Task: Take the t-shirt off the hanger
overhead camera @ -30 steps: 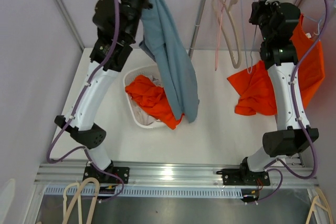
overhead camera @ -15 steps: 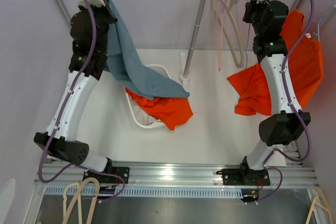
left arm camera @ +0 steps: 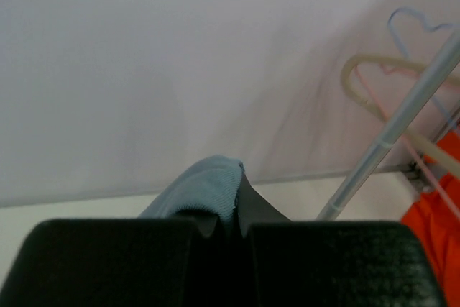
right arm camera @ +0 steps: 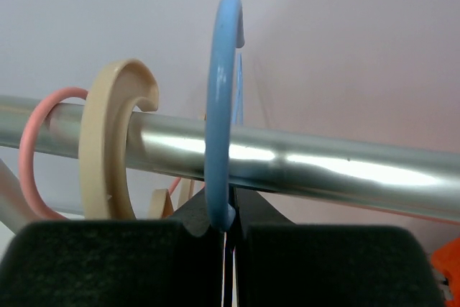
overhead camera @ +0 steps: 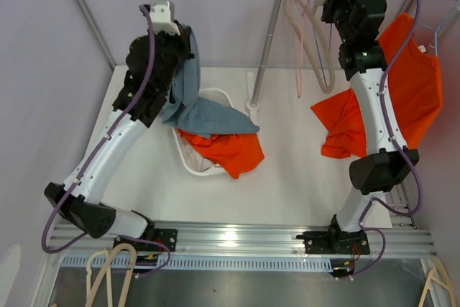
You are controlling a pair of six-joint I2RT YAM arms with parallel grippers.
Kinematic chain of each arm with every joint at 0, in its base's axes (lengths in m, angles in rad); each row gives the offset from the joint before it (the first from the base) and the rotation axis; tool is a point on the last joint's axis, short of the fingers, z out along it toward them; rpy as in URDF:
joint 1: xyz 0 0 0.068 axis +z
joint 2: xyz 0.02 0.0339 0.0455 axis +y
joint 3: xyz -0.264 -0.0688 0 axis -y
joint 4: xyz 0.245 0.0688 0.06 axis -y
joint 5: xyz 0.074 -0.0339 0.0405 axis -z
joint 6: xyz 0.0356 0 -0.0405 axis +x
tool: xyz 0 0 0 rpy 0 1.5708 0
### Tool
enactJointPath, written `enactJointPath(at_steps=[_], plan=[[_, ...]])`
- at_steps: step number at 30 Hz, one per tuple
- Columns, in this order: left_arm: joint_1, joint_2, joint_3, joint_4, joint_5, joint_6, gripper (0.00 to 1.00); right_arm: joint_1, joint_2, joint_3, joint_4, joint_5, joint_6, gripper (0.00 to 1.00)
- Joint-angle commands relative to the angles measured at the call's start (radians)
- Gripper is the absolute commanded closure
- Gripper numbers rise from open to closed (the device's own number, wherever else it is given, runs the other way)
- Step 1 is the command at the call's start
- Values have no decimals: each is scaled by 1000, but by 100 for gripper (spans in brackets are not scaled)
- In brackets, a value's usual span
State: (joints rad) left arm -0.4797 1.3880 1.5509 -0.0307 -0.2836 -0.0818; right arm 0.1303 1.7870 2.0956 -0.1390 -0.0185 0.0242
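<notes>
My left gripper (overhead camera: 188, 42) is shut on a fold of the grey-blue t-shirt (overhead camera: 210, 117) and holds it up. The shirt's lower part lies over the white laundry basket (overhead camera: 180, 152). In the left wrist view the cloth (left arm camera: 208, 185) bulges out between the closed fingers of this gripper (left arm camera: 230, 224). My right gripper (overhead camera: 332, 6) is up at the metal rail (right arm camera: 323, 167). It (right arm camera: 230, 224) is shut on the hook of a blue hanger (right arm camera: 219, 106) that is held up off the rail.
An orange shirt (overhead camera: 231, 150) lies in the basket. Another orange shirt (overhead camera: 410, 84) hangs from the rail at the right. A beige hanger (right arm camera: 108, 141) and a pink hanger (right arm camera: 32, 156) hang beside the blue one. The rail's upright post (overhead camera: 264, 41) stands to the right of the basket.
My left arm lowered, so more of the grey-blue t-shirt lies on the basket. My right gripper moved left along the rail.
</notes>
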Motion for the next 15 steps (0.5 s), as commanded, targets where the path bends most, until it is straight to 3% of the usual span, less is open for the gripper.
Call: enactJointPath(at_steps=[1,7,15], plan=[[-5,-9,238,-10,72,11,99,8,25,55,-27,-6,-12,100],[-74,-1,362,-49,92,30,99,11,51,53,-34,-20,-3,100],[-86,91,569,-145,123,47,99,20,52,35,-48,-20,-13,100]])
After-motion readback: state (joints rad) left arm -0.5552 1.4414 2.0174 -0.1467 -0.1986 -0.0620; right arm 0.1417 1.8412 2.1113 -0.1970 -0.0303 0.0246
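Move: Below the left hand, which already holds the blue t-shirt, the white basket lies about 42 cm down, 5 cm to the right and 3 cm nearer the base; the orange shirt heaped in it sits some 8 cm right and 10 cm back. The right hand grips the emptied blue hanger: the rail runs about 4 cm ahead and 2 cm above, with the beige hanger's hook 4 cm left and the pink one's 7 cm left, both on that rail. Lifting the pinched blue shirt about 16 cm up and drawing it some 6 cm back, the left hand rises away from the basket, fingers shut and tipping up about 15 degrees. Meanwhile the right hand keeps its grip on the blue hanger and lowers it about 4 cm, edging forward, bringing the hook down over the rail beside the beige one. ##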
